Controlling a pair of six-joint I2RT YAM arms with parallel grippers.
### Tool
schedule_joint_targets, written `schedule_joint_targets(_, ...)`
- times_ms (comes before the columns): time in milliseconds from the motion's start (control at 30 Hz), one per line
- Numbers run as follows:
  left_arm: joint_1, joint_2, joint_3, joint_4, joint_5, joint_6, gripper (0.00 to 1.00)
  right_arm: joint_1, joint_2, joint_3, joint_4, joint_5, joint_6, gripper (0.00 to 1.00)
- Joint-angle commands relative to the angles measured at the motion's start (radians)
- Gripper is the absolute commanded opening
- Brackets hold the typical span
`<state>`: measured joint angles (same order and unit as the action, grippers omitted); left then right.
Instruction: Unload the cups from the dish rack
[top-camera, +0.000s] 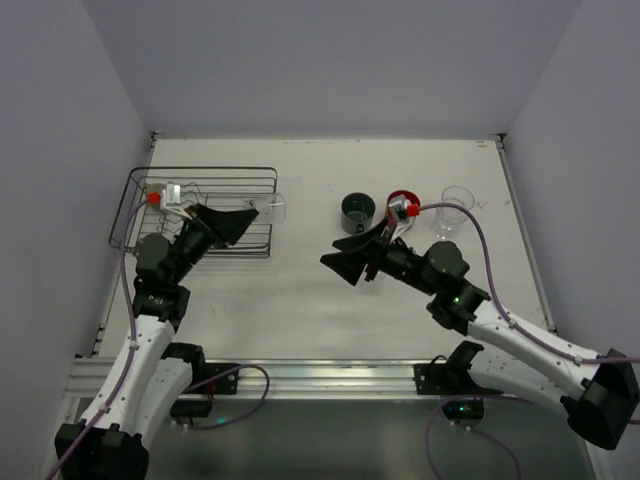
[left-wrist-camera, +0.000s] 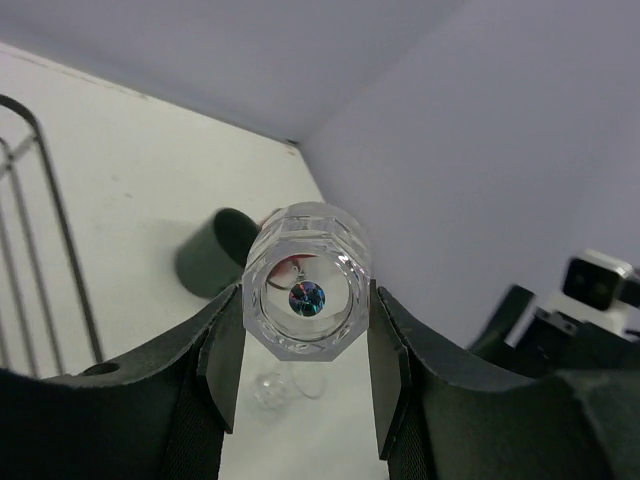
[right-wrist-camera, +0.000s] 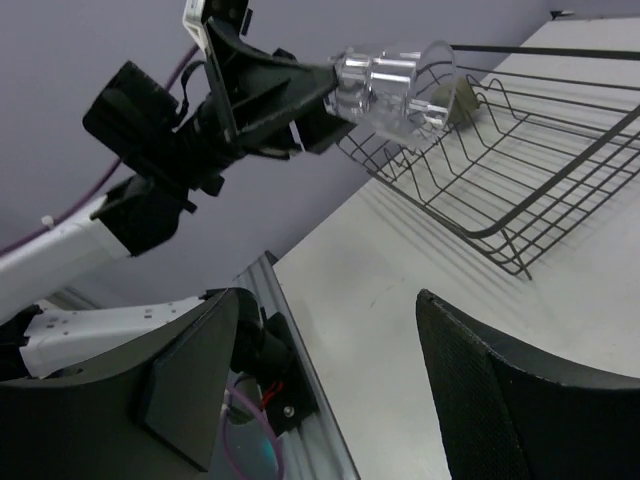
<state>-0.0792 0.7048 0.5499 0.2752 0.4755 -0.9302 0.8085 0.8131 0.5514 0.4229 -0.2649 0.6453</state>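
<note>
My left gripper (top-camera: 260, 211) is shut on a small clear tumbler (top-camera: 275, 208) and holds it on its side over the right rim of the dish rack (top-camera: 200, 172). In the left wrist view the tumbler's faceted base (left-wrist-camera: 306, 295) sits pinched between both pads. The right wrist view shows the tumbler (right-wrist-camera: 390, 80) above the rack (right-wrist-camera: 520, 160), with a small olive-grey cup (right-wrist-camera: 457, 100) behind it in the rack. A dark grey-green mug (top-camera: 357, 208), a red mug (top-camera: 398, 195) and a tall clear glass mug (top-camera: 455, 210) stand on the table to the right. My right gripper (top-camera: 345, 257) hangs open and empty near mid-table.
The right arm's wrist overlaps the red mug in the top view. Grey walls close the table at the back and both sides. An aluminium rail (top-camera: 300, 375) runs along the near edge by the arm bases.
</note>
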Motion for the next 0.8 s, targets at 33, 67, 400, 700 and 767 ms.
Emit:
schedule_joint_targets(33,-0.08,-0.022,-0.105,0.401,0.173,-0.237,0.11,-0.002,0.185,0.132,0.249,-0.077,0.089,0.75)
schedule_joint_targets(67,-0.088,-0.025,-0.113,0.416,0.179,-0.245,0.1,-0.002,0.211,0.148,0.261,-0.079,0.096,0.75)
schedule_joint_targets(400,-0.119,-0.041,-0.159,0.479,0.204,-0.254,0.1,-0.002,0.391,0.274,0.286,-0.134,0.135,0.73)
schedule_joint_targets(700,-0.151,-0.01,-0.183,0.515,0.186,-0.252,0.1,0.0,0.465,0.321,0.32,-0.183,0.171,0.54)
schedule_joint_targets(767,-0.156,0.001,-0.183,0.515,0.183,-0.251,0.11,-0.002,0.478,0.323,0.362,-0.204,0.191,0.3)
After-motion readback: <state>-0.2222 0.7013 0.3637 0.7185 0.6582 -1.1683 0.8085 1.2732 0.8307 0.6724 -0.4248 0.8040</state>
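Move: Ahead of the right hand's open fingers by about 12 cm and some 17 cm to their left is the clear cup, slightly above them. On the table, roughly 25 cm lower, stand the green mug, 21 cm ahead and 6 cm right, and a small glass, 4 cm ahead and 9 cm right. From the left hand, which holds the cup by its base, the right fingers are 9 cm back and 20 cm right; the rack's middle lies 10 cm ahead, 16 cm left, well below. Bringing the two hands together for a handover, the left keeps its grip on the clear cup's base and draws back and right about 6 cm each, turning some 20 degrees clockwise so the open end swings towards the right hand. The right hand reaches about 8 cm left, less forward and up, then starts closing its fingers around the near wall of the rim. ##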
